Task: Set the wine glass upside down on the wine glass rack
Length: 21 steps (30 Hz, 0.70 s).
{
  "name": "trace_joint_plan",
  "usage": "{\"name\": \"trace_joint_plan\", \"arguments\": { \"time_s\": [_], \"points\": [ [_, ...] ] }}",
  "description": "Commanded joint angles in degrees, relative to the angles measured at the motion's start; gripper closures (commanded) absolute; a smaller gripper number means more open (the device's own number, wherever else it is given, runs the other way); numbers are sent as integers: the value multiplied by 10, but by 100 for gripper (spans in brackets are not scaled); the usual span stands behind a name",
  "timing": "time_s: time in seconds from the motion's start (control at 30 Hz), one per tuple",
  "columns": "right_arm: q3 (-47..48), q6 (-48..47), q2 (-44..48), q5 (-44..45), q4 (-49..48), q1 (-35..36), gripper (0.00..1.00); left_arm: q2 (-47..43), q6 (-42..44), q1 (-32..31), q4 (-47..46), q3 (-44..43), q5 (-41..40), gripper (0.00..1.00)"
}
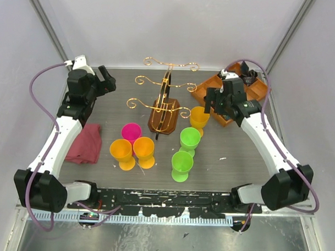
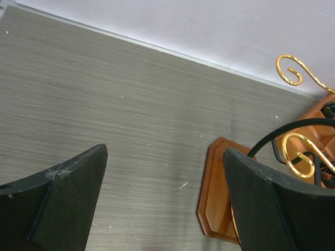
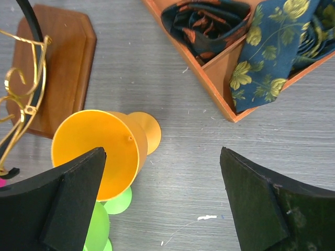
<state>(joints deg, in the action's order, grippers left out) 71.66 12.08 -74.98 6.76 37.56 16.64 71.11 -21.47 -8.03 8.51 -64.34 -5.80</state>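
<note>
The wine glass rack, a wooden base with a thin curved black stem and gold scrolled wire arms, stands mid-table with nothing hanging on it. Several plastic wine glasses stand upright in front of it: an orange one by its right side, two green, a pink and two more orange. My right gripper hovers open just right of the near orange glass, whose bowl is beside its left finger. My left gripper is open at the back left, empty, with the rack base by its right finger.
An orange wooden compartment tray holding rolled patterned ties sits at the back right, close behind my right gripper. A red cloth lies under my left arm. White walls close in the back and sides.
</note>
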Motion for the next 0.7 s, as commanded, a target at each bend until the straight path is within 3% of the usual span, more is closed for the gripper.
{"name": "trace_joint_plan", "arguments": {
  "time_s": [0.0,0.13,0.23,0.3,0.43,0.6,0.67],
  "points": [
    [-8,-14,-31,-24,-34,0,6,1,-19,-1,15,4,15,2],
    [-10,-18,-45,-47,-31,0,11,1,-19,0,20,4,21,2],
    [-24,-21,-47,-45,-27,0,20,8,-12,-1,34,1,19,2],
    [-32,-24,-44,-50,-28,0,33,11,-12,0,38,-1,22,2],
    [-31,-30,-41,-56,-21,0,72,12,-17,-1,42,-5,19,2],
    [-30,-34,-37,-42,-17,0,98,9,-24,0,55,-18,18,2],
    [-23,-32,-38,-35,-10,0,99,8,-22,-4,55,-24,11,2]
  ]
}}
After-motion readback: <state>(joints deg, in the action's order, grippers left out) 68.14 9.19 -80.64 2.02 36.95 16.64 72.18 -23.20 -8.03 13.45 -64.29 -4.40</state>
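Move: Below the open right hand and to its left stands the orange glass nearest the wooden tray, its middle roughly 5 cm left and 10 cm down, about level fore and aft. The nearer-lying green glass is some 10 cm back and 11 cm left; the rack's base about 7 cm ahead and 23 cm left; the tray's centre 20 cm ahead and 7 cm right. From the left hand that orange glass lies about 36 cm right, 6 cm back and 17 cm down. Sinking about 6 cm and drifting a centimetre left, the right hand brings its fingers down astride the right side of the orange glass's rim, tipping some 10 degrees further downward. Only near the bottom do they shut, from wide open, and pinch the thin wall, one finger inside the bowl and one outside. The empty left hand sinks about 3 cm, tipping slightly down, still open. ##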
